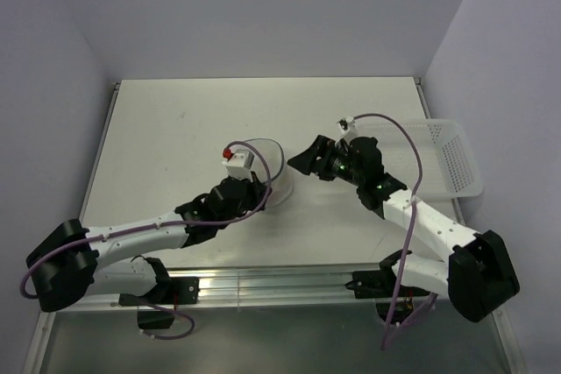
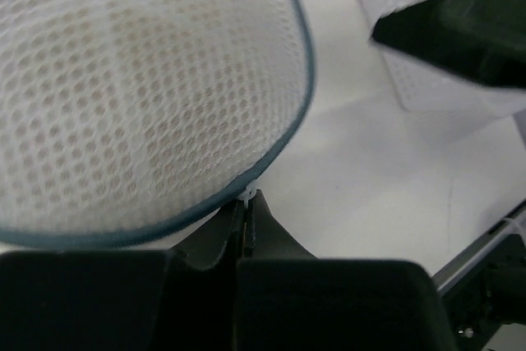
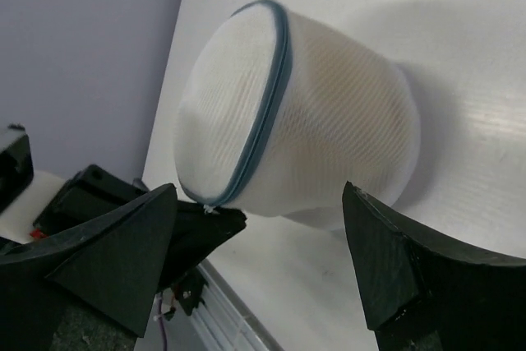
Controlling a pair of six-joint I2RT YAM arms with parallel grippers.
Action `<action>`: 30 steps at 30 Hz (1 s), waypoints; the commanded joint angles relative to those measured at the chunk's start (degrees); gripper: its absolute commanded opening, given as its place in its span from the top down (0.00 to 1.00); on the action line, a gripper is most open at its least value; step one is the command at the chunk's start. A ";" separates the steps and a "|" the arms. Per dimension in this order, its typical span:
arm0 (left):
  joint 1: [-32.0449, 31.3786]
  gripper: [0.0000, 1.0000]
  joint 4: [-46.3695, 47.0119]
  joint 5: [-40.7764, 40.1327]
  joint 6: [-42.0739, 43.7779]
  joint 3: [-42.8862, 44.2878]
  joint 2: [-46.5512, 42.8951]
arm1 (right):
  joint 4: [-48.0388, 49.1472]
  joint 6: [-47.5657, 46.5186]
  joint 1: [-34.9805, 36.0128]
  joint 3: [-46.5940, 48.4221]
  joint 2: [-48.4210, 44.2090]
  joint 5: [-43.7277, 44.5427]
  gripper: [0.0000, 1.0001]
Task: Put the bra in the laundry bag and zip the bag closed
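The laundry bag (image 1: pixel 276 177) is a round, domed white mesh pouch with a blue-grey zip rim (image 3: pixel 265 96), standing on the table between the two arms. The zip line looks closed all along its visible length. My left gripper (image 2: pixel 247 203) is shut on the small white zip pull (image 2: pixel 248 194) at the bag's lower rim, and it shows in the right wrist view as dark fingers (image 3: pixel 215 228). My right gripper (image 3: pixel 261 190) stands open just to the right of the bag, touching nothing. The bra is hidden; only a faint tan tint (image 2: pixel 140 80) shows through the mesh.
A white plastic lattice basket (image 1: pixel 456 159) sits at the table's right edge, behind the right arm. The metal rail (image 1: pixel 280 285) runs along the near edge. Purple-grey walls close in the table on the left, back and right.
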 commanded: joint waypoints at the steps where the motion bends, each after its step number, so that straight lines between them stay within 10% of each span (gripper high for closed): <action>1: -1.65 1.00 7.37 3.59 1.59 5.83 4.30 | 5.10 5.25 2.62 -3.92 -3.33 3.78 0.12; 10: -3.76 1.00 8.08 4.74 1.51 7.42 7.31 | 8.53 7.10 6.50 -3.05 0.61 1.68 0.33; 22: -4.02 1.00 5.44 3.16 1.78 6.37 5.82 | 9.33 7.01 5.80 -2.26 3.52 1.94 0.98; 30: -3.06 1.00 -0.44 -2.02 -0.15 -0.04 -1.65 | 6.34 1.04 -1.58 1.60 6.86 -2.63 1.00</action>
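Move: The laundry bag's zip edge, hanging from the left fingers' pinch on the zip pull, has its near stretch about 6 cm to the open right hand's left, 1 cm back and 3 cm lower. That pull lies about 11 cm left, 6 cm back and 5 cm below the right hand; the bag body is some 8 cm left, 1 cm back and 7 cm down. From the left hand, the same zip stretch is about 5 cm ahead, 5 cm right and 2 cm up. The zip edge, its pull still pinched, is carried about 5 cm right towards the right hand by the left hand, rising slightly. The right hand eases left, back and down, some 3 cm each way, and shuts its open fingers on the zip edge; then the two hands draw apart, left hand going left, right hand forward and a little right. ##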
